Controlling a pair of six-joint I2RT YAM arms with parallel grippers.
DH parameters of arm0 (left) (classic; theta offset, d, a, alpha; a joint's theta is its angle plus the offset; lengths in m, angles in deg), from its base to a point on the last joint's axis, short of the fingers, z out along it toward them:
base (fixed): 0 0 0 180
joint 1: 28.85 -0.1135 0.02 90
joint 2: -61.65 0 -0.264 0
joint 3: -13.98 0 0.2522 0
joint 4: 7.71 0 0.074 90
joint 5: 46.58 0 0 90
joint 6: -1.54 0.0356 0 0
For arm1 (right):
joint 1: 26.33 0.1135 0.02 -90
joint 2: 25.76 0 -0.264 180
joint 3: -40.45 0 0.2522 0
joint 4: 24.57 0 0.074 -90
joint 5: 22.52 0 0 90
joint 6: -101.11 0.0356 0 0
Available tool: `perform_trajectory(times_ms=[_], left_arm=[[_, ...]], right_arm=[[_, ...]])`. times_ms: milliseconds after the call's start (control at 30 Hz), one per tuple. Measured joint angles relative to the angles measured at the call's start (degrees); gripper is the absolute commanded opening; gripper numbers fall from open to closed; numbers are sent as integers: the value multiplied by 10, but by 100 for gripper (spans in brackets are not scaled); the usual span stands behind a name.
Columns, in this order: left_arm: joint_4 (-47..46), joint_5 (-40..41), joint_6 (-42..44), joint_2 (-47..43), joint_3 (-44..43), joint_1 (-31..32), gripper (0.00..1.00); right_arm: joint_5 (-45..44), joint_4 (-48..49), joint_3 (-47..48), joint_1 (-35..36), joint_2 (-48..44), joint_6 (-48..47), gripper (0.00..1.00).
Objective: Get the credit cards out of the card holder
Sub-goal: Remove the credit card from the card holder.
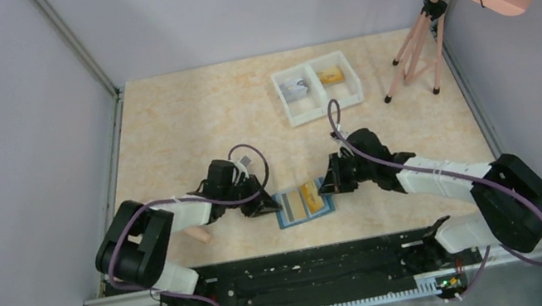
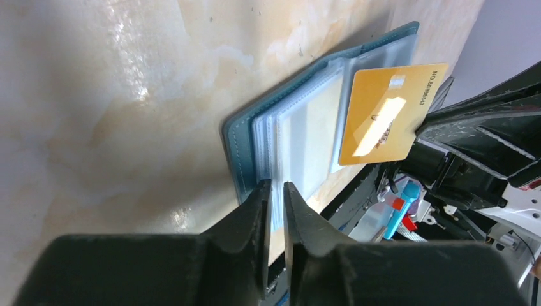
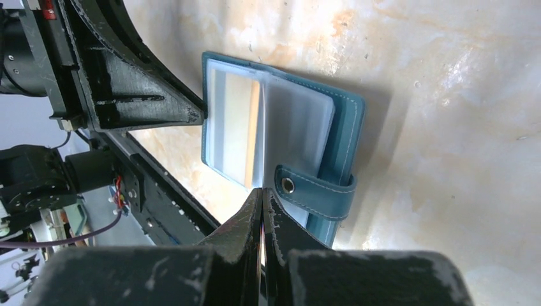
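The teal card holder (image 1: 293, 210) (image 2: 242, 143) (image 3: 348, 118) lies open on the table, clear pockets up, with its snap tab (image 3: 316, 191) toward the right arm. My left gripper (image 1: 268, 203) (image 2: 275, 186) pinches the left edge of the pocket leaves, its jaws a thin gap apart. My right gripper (image 1: 327, 185) (image 3: 263, 191) is shut on the edge of an orange-gold credit card (image 1: 310, 194) (image 2: 383, 115). The card is tilted up over the right half of the holder, and its far edge still overlaps a pocket. In the right wrist view the card (image 3: 255, 127) shows edge-on.
A white two-compartment tray (image 1: 303, 116) stands at the back, with an orange card (image 1: 330, 74) in its right half and a greyish item (image 1: 293, 88) in its left. A tripod (image 1: 414, 52) carrying a pink board stands at the back right. The black base rail (image 1: 305, 269) runs along the near edge.
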Motion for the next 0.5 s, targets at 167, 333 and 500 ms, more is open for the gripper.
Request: perform_trajectory(times_ms=[167, 333, 500], left_arm=[[71, 20, 16, -40, -25, 1, 46], [133, 42, 36, -103, -64, 1, 57], [161, 56, 61, -144, -93, 1, 58]], right_arm=[[24, -24, 16, -21, -20, -14, 0], [59, -43, 38, -41, -30, -30, 0], [82, -59, 55, -44, -30, -43, 0]])
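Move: The gold card is already between the shut right fingers, its middle about 3 cm to their left. The tray's right compartment lies some 32 cm ahead and 12 cm right of that hand, the left compartment about 30 cm straight ahead, both roughly 4 cm lower; the open card holder's middle is level, 5 cm left and 5 cm below. From the left gripper at the holder's left edge, the holder's middle is about 7 cm right, the gold card 9 cm right and 3 cm up. Free the left gripper from the card holder's left edge: spread its nearly shut fingers to over half open and raise it about 8 cm, easing some 3 cm forward with a small twist that swings the tips forward. Meanwhile lift the right gripper about 4 cm, a touch forward, keeping its pinch on the gold card. ##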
